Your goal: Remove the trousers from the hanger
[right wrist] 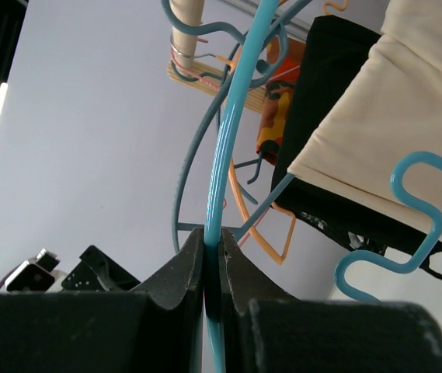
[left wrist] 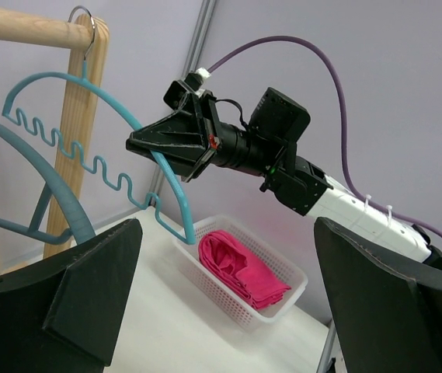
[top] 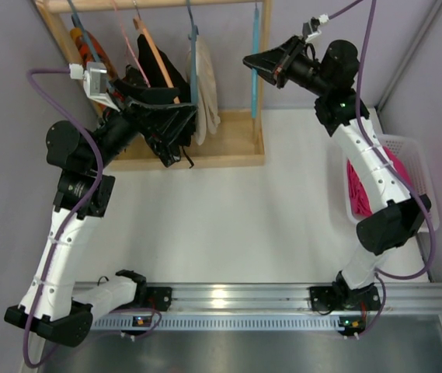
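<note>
A bare teal hanger [top: 255,70] [left wrist: 175,194] [right wrist: 228,140] hangs by its hook from the wooden rail [left wrist: 19,31]. My right gripper [top: 259,62] [right wrist: 214,241] is shut on its thin arm, which also shows in the left wrist view. A pink folded garment [top: 358,194] [left wrist: 240,264], apparently the trousers, lies in a white basket [top: 415,155] [left wrist: 221,291] at the right. My left gripper [top: 182,116] [left wrist: 228,311] is open with nothing between its fingers, up by the rack beside a black garment [top: 178,78].
The wooden rack [top: 228,151] holds other hangers: an orange one, and a cream garment [top: 205,85] [right wrist: 384,109] beside the black one [right wrist: 329,85]. Grey walls close in left and right. Bare white tabletop [top: 228,217] lies between the arms.
</note>
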Controlling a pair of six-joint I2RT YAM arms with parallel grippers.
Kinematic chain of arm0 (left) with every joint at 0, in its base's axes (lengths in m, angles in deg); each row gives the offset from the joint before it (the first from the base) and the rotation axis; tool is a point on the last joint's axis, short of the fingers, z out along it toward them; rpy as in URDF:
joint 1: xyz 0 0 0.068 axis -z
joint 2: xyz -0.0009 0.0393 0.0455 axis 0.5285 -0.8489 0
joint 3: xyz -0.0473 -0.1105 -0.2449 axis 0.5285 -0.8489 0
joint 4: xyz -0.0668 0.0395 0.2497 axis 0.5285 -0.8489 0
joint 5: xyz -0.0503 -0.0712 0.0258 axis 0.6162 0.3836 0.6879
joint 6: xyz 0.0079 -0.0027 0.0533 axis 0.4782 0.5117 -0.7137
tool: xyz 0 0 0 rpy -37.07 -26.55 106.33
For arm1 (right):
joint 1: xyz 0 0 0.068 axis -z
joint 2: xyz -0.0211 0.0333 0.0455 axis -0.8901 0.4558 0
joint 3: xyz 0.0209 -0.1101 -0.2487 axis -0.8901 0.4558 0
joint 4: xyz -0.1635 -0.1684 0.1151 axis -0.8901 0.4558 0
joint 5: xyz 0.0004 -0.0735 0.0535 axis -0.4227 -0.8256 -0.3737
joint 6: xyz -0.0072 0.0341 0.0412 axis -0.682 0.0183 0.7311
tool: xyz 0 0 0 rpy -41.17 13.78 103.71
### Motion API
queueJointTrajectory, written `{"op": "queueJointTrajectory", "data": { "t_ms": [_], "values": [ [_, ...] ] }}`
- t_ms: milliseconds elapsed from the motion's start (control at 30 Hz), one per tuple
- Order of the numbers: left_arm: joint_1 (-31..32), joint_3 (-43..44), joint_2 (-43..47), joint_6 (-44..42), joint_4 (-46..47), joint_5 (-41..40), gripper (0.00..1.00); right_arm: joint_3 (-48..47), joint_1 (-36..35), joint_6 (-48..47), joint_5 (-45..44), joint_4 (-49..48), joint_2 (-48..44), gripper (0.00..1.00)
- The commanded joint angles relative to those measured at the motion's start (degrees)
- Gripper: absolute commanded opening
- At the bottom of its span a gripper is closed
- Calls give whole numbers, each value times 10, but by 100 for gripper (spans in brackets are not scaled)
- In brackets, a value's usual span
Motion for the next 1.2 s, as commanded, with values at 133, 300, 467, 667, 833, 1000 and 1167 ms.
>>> {"op": "queueJointTrajectory", "data": {
  "t_ms": [133,300,467,667,833,1000,1167],
  "values": [
    [-4,-1,3,-2,4,-19,99,1,5,16,-16,8,14,0],
    [-16,51,-17,-19,-74,-30,99,27,8,6,-15,3,16,9],
    [-23,109,-45,-49,-142,-41,99,96,9,-18,-16,-26,-34,64],
    [-39,217,-110,-66,-228,-61,94,180,11,-83,-21,-19,-108,95],
    [-47,319,-185,-82,-284,-85,77,212,16,-157,-34,32,-160,99],
    [-47,395,-241,-85,-308,-88,64,227,23,-245,-49,68,-206,99],
    [-47,426,-288,-82,-318,-99,59,250,29,-327,-51,80,-263,99]
  ]
}}
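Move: The left hand, empty and open, has the grey-blue hanger carrying the cream trousers about 13 cm ahead and 3 cm to its right, roughly level; the cream trousers hang some 14 cm below that hanger, the orange hanger stands about 12 cm ahead and 4 cm left. For the right hand, pinching the emptied light-blue hanger, the rail end is some 10 cm ahead and 12 cm up, straight in line; the cream trousers hang about 11 cm to its left, level ahead, 13 cm lower. The right hand eases the light-blue hanger about 2 cm forward and down with its hook at the rail end, opens wide to let go while sinking to some 10 cm below its start, then draws back and to the right, rising again and rolling some 20 degrees. Meanwhile the open left hand reaches about 13 cm forward to the near arm of the grey-blue hanger, turning some 15 degrees counter-clockwise and tipping down a little as its fingers close to just over half their opening, with no grip on the hanger to be seen yet. ##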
